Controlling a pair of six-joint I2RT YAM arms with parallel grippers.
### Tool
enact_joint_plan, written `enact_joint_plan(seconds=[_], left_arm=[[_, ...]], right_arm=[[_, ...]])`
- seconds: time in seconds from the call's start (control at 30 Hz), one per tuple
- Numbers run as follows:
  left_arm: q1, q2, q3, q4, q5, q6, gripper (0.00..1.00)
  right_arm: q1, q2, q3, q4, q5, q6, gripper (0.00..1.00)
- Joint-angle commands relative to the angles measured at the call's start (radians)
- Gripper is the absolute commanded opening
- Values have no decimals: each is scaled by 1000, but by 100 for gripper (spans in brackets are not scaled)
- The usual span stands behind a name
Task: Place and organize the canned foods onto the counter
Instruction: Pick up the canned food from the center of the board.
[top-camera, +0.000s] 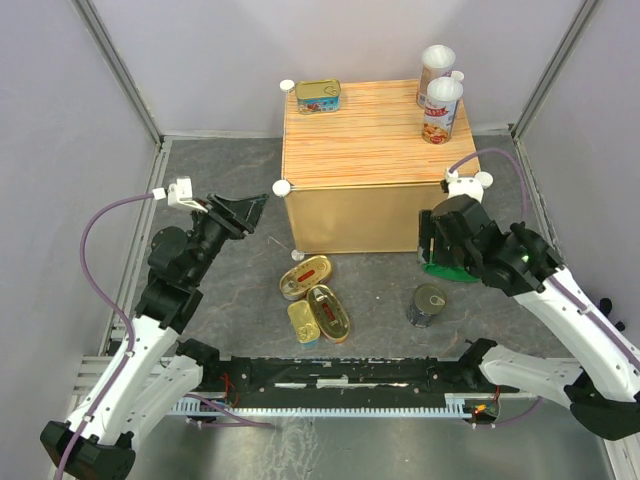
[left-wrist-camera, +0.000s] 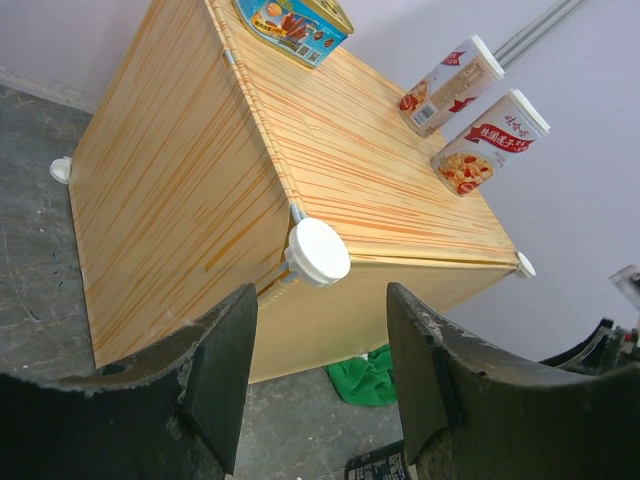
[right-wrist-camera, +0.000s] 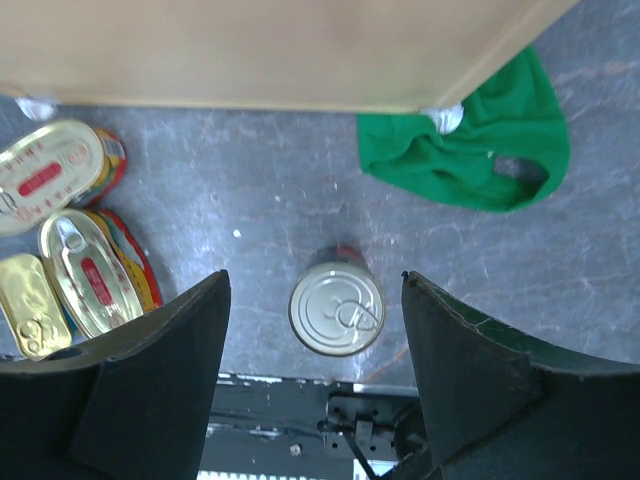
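Note:
The counter (top-camera: 370, 140) carries a rectangular tin (top-camera: 318, 96) at its back left and two white-lidded cylinders (top-camera: 436, 70) (top-camera: 442, 110) at its right. On the floor in front lie two oval gold tins (top-camera: 305, 275) (top-camera: 329, 312), a rectangular gold tin (top-camera: 303, 322) and a dark upright can (top-camera: 428, 305). My right gripper (top-camera: 437, 250) hangs open and empty above that can (right-wrist-camera: 337, 308), which shows between its fingers (right-wrist-camera: 160, 360). My left gripper (top-camera: 256, 210) is open and empty, facing the counter's near left corner knob (left-wrist-camera: 318, 252).
A green cloth (top-camera: 450, 270) lies at the counter's front right foot, partly under my right gripper. The counter's tan front wall (right-wrist-camera: 250, 50) stands just beyond the floor tins. Purple walls close in the back and sides. A black rail (top-camera: 340, 375) runs along the near edge.

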Motion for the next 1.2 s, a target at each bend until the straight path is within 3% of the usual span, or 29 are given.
enact_joint_plan(seconds=[0.0,0.63,0.7,1.17], left_arm=[[-3,-4,-2,42,2,-1,61],[-2,38,-9,76,11,-8,61],[-3,37,-10,76,9,-9,61],[-3,36,-23,77,4,-11,61]], right_arm=[[17,-41,-87,10,-37,93,77],[32,-89,-349,39,-142,191,88],[31,-80,-361,41,-149,189,100],[32,-78,-444,53,-170,213,99]])
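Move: The canned food I go for, the dark can standing by itself, is about 23 cm below my empty right hand and 5 cm back, practically level sideways. From that hand the near oval tin lies about 22 cm left and 4 cm back, the far oval tin 25 cm left and 5 cm ahead, and the green cloth 10 cm ahead and 11 cm right, all down on the counter. From my left hand the can is about 36 cm right, 11 cm back and 30 cm below. I sink my right hand about 13 cm towards the lid of the dark can, drawing back some 6 cm as I go and tipping the fingers about 20 degrees further down. On the way I spread the fingers from mostly open to fully open, slowing as they come to either side just above the rim, without closing on it. ##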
